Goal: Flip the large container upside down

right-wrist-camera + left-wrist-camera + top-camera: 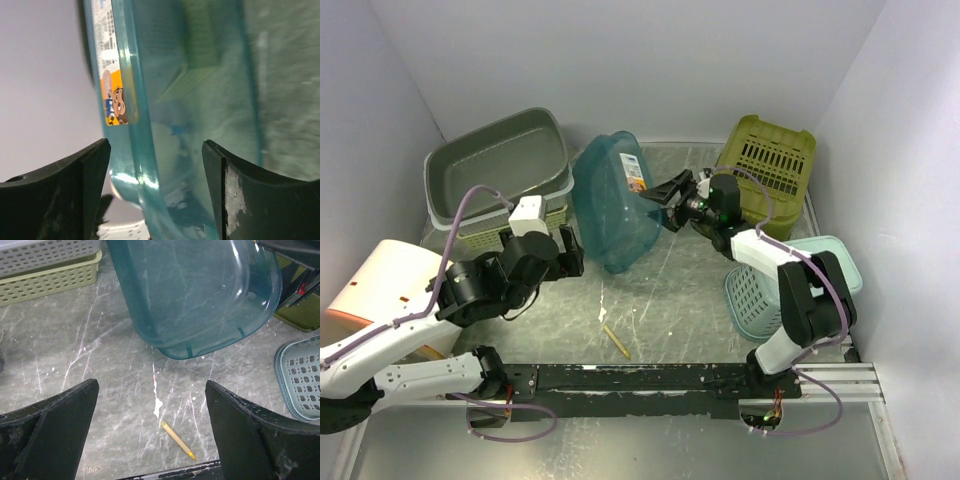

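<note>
The large container (610, 205) is a see-through teal tub, tipped up on its edge at the middle of the table with its opening facing right. In the left wrist view the container (195, 290) shows its bottom. My right gripper (658, 205) is open at its right rim. In the right wrist view the container's rim (135, 125), with a cartoon sticker, runs between the fingers of the right gripper (156, 145), with a gap on both sides. My left gripper (572, 250) stands open to the left of the tub, with only the table and the yellow crayon lying on it in view between the fingers of the left gripper (151, 385).
A grey tub (500, 165) sits on stacked baskets at the back left. An olive crate (770, 165) stands at the back right and a pale teal basket (770, 290) lies by the right arm. A yellow crayon (616, 342) lies near the front rail (650, 380).
</note>
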Controlling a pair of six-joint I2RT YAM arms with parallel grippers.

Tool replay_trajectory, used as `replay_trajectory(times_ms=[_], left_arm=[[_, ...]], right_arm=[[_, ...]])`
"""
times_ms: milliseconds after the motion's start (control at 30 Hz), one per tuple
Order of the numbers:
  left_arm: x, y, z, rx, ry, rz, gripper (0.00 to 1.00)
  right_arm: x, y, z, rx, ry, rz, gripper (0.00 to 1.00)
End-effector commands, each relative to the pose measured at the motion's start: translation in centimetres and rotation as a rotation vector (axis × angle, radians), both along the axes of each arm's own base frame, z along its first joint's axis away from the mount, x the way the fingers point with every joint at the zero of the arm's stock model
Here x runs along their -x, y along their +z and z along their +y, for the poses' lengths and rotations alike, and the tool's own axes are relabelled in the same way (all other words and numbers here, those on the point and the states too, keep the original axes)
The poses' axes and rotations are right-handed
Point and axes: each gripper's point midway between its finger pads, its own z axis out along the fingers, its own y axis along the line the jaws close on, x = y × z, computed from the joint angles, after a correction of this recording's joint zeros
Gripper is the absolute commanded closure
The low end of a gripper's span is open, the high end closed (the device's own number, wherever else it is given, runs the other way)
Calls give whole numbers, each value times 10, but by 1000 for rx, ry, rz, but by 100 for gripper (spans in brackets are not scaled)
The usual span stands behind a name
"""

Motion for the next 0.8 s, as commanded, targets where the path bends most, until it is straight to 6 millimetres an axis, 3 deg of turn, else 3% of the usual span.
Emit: replay_trajectory(times_ms=[0,133,233,400,600,667,767], left_arm=[[-10,14,-17,3,-53,-41,0],[-24,-7,-34,-38,-113,39,1],[-39,-33,-39,-39,-131,138,1],[-57,-59,-50,9,-196,214,1],[-70,-92,-62,1,-236,283,0],[-72,-99,-66,3,-246,287,0],[-74,-103,-71,18,-262,280,0]], right_arm=[[6,-61,-45,361,-92,104,19],[8,-60,-63,500,-116,64,11],[9,-54,-76,588,-135,19,10],[16,-47,-90,730,-114,-43,9],[13,-32,-140,1029,-203,-100,9],[5,-20,-143,1066,-204,-146,10],[-15,-6,-121,1116,-169,-219,10]])
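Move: The teal large container stands tipped on its side, its middle about 8 cm left of the right hand, 2 cm farther out and 9 cm lower. From the left hand that middle is roughly 17 cm ahead, 8 cm to the right and 15 cm below. The grey tray stack lies some 25 cm ahead and 20 cm left of the left hand; the olive container is about 25 cm right and 9 cm ahead of the right hand. Right hand opens further, backs off 12 cm rightward from the teal container while rolling; left descends 10 cm towards it. ##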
